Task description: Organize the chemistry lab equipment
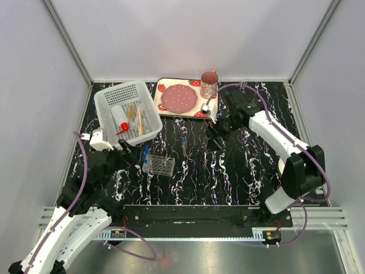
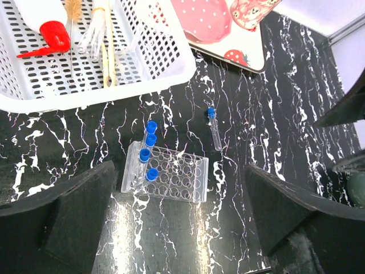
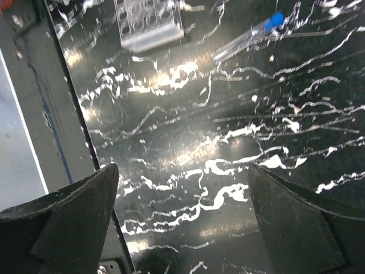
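A clear grid rack stands on the black marbled table and holds several blue-capped tubes along its left side. One more blue-capped tube lies loose to the rack's right. In the white perforated basket lie the white red-capped bottle, wooden sticks and a clear piece. My left gripper hangs open just left of the rack, holding nothing. Right of the loose tube, my right gripper is open and empty above bare table.
A strawberry-printed tray with a pink plate sits at the back, a pink mug at its right corner, close behind my right arm. The near table edge with its grey rail shows in the right wrist view.
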Action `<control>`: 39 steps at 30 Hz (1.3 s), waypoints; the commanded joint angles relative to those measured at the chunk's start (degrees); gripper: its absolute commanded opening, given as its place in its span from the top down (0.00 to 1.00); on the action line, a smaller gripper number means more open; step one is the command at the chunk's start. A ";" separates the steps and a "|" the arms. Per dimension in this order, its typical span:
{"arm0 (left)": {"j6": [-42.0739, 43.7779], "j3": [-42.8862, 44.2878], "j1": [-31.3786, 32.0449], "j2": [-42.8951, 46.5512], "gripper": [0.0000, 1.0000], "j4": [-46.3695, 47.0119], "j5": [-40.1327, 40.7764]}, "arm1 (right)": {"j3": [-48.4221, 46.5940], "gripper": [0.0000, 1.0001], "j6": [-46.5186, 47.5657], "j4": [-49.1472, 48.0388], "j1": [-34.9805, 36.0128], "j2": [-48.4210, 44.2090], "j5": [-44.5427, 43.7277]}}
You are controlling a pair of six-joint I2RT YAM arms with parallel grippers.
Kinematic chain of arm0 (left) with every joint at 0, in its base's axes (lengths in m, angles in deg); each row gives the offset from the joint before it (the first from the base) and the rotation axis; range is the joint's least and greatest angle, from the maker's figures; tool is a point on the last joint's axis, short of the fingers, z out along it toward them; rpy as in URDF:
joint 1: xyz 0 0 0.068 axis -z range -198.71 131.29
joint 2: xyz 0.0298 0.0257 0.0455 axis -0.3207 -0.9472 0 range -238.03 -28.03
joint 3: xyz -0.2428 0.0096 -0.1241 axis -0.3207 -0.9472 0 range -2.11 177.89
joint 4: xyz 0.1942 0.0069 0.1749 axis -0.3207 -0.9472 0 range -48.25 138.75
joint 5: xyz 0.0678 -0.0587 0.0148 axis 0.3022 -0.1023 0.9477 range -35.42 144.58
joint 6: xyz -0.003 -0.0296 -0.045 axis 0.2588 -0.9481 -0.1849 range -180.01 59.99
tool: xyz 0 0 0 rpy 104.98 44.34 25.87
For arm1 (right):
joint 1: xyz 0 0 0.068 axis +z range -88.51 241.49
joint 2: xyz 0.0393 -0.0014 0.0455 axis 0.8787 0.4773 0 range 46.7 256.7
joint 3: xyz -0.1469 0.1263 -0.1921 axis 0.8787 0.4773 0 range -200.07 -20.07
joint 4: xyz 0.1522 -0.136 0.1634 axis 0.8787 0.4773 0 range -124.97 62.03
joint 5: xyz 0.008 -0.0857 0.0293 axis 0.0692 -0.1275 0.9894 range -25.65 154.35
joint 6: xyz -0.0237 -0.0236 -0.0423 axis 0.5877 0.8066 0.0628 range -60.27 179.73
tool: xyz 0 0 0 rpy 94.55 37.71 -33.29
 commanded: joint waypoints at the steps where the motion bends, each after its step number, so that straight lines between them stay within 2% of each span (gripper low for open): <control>1: -1.01 -1.02 -0.18 3.98 0.01 0.12 2.42 | -6.55 0.00 -8.55 -4.84 1.21 4.89 4.25; 3: -1.80 -1.46 -0.18 5.04 0.01 -1.02 2.60 | -10.33 0.01 -11.55 -3.69 4.71 9.11 1.19; 7: -2.50 -2.69 -0.18 6.10 0.01 -1.64 1.81 | -11.57 0.13 -21.28 -7.99 9.47 13.07 -7.16; 13: -3.20 -4.45 -0.18 9.52 0.01 -1.73 2.33 | -13.24 0.16 -31.58 -12.56 15.79 18.88 -23.25; 16: -3.20 -4.63 -0.18 10.32 0.01 -1.65 2.42 | -14.55 0.16 -34.31 -13.89 18.34 21.77 -30.63; 18: -3.20 -4.72 -0.18 10.49 0.01 -1.65 2.42 | -15.44 0.24 -34.32 -13.98 19.23 24.24 -33.97; 20: -3.20 -4.80 -0.27 10.67 0.01 -1.65 2.33 | -16.14 0.32 -34.32 -13.89 19.67 26.08 -34.69; 25: -3.03 -5.07 -0.18 11.28 0.01 -1.38 2.07 | -17.98 0.43 -36.17 -13.80 20.02 28.99 -35.83; 33: -2.77 -5.42 -0.18 11.20 0.01 -0.77 1.46 | -20.01 0.49 -35.99 -12.57 20.29 32.24 -37.41; 39: -2.59 -5.59 -0.18 10.84 0.01 -0.33 0.40 | -17.55 0.64 -35.47 -12.48 20.29 32.86 -39.79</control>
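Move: The capped test tube lies about 10 cm to the left of my right hand, some 7 cm farther out and 16 cm below it. The tube rack stands about 10 cm to the left of the tube and 9 cm nearer me. Beyond the tube, the tray is some 25 cm farther out, and the basket's middle is about 25 cm to the tube's left and 18 cm farther out. From my left hand the tube is roughly 18 cm right, 14 cm ahead and 22 cm below. I sweep my right hand left and slightly up at first, then sink it about 14 cm while easing forward, bringing the fingers down astride the tube's clear end. On the way my wrist turns some 35 degrees, partly clockwise, so the left-slanting fingers point almost straight down, and they narrow from wide open to under half. My left hand, still wide open, backs off a couple of centimetres beside the rack. ##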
